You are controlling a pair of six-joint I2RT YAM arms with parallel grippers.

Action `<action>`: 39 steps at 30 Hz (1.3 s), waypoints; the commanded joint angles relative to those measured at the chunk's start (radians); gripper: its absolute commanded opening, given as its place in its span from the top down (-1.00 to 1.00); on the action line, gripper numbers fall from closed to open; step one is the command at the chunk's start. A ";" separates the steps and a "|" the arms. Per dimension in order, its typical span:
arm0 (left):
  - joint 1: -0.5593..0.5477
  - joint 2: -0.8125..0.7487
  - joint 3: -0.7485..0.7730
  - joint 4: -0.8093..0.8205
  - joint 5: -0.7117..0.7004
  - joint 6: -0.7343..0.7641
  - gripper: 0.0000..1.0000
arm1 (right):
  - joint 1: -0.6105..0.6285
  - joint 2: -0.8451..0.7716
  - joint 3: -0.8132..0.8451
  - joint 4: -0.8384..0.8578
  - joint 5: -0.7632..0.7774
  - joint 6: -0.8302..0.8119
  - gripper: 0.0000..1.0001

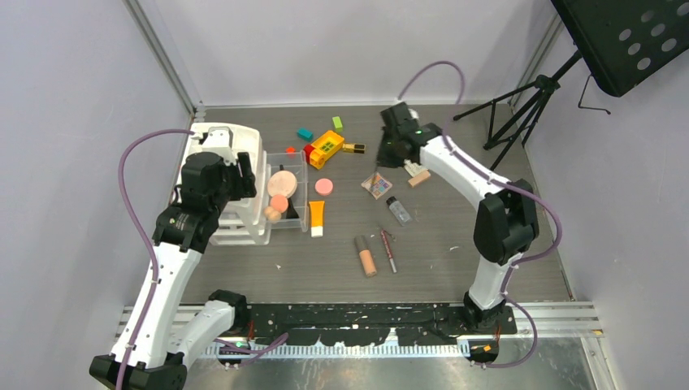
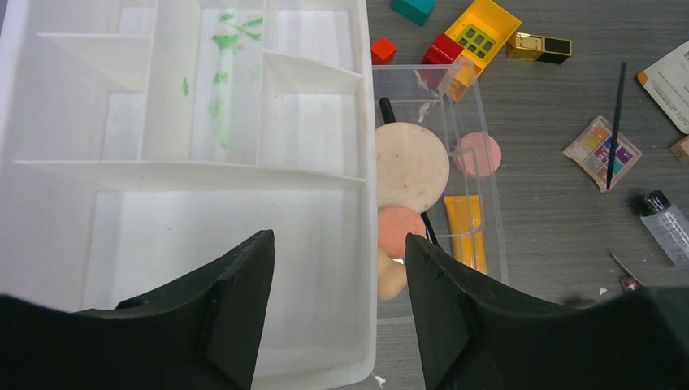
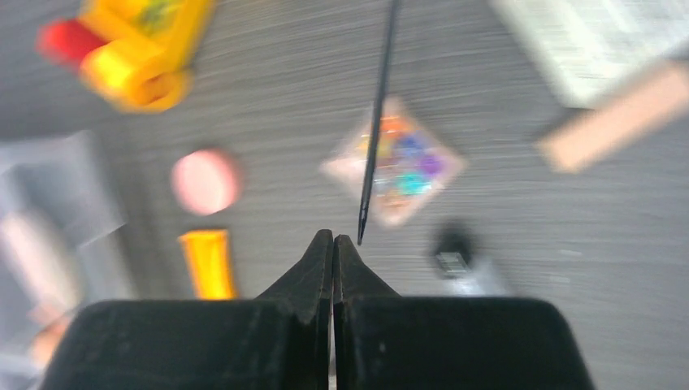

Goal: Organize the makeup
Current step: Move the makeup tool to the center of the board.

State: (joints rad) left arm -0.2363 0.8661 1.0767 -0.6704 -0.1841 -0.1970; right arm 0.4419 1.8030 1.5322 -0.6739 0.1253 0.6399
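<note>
My left gripper is open with nothing in it, above the right edge of the white divided organizer. A clear box beside it holds a big peach compact and smaller peach rounds. The orange tube and a pink compact lie just right of the box. My right gripper is shut on nothing. Just past its tips, a thin black brush lies across the eyeshadow palette. The gold-black lipstick, a beige tube and the red pencil lie loose on the table.
A yellow-and-red toy brick, a teal block and a green block sit at the back. A clear tube with a black cap and another beige tube lie near the right arm. A tripod stands at the back right.
</note>
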 commanded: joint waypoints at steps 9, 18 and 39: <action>-0.003 -0.035 0.012 0.030 -0.041 0.016 -0.24 | 0.288 0.185 0.374 0.118 -0.111 0.066 0.87; -0.003 -0.038 0.012 0.032 -0.035 0.016 -0.24 | 0.206 0.220 0.315 0.053 0.059 -0.012 0.22; -0.003 -0.041 0.009 0.030 -0.033 0.014 -0.24 | 0.237 0.629 0.763 -0.187 0.096 -0.069 0.12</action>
State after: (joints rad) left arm -0.2363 0.8391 1.0767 -0.6704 -0.2100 -0.1970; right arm 0.6563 2.3955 2.1979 -0.8036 0.2001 0.5892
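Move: The makeup tool is already loose in the air, lengthwise about 7 cm ahead of and 7 cm below the shut right fingers, about 1 cm left. Some 13 cm below this hand lie the eyeshadow palette, about 3 cm ahead and 2 cm left, and the pink blush, about 17 cm left and 2 cm ahead; the yellow toy stands roughly 11 cm beyond the blush. From the idle left hand the tool is some 39 cm right, 20 cm ahead and 20 cm below. Swing the empty right gripper quickly about 20 cm left and some 6 cm up, turning it counter-clockwise, until it is past the pink blush. Then come back right and forward while opening the fingers almost halfway, sink some 12 cm, and ease left again to hover, still open, just over the makeup tool beside the blush without touching it. ##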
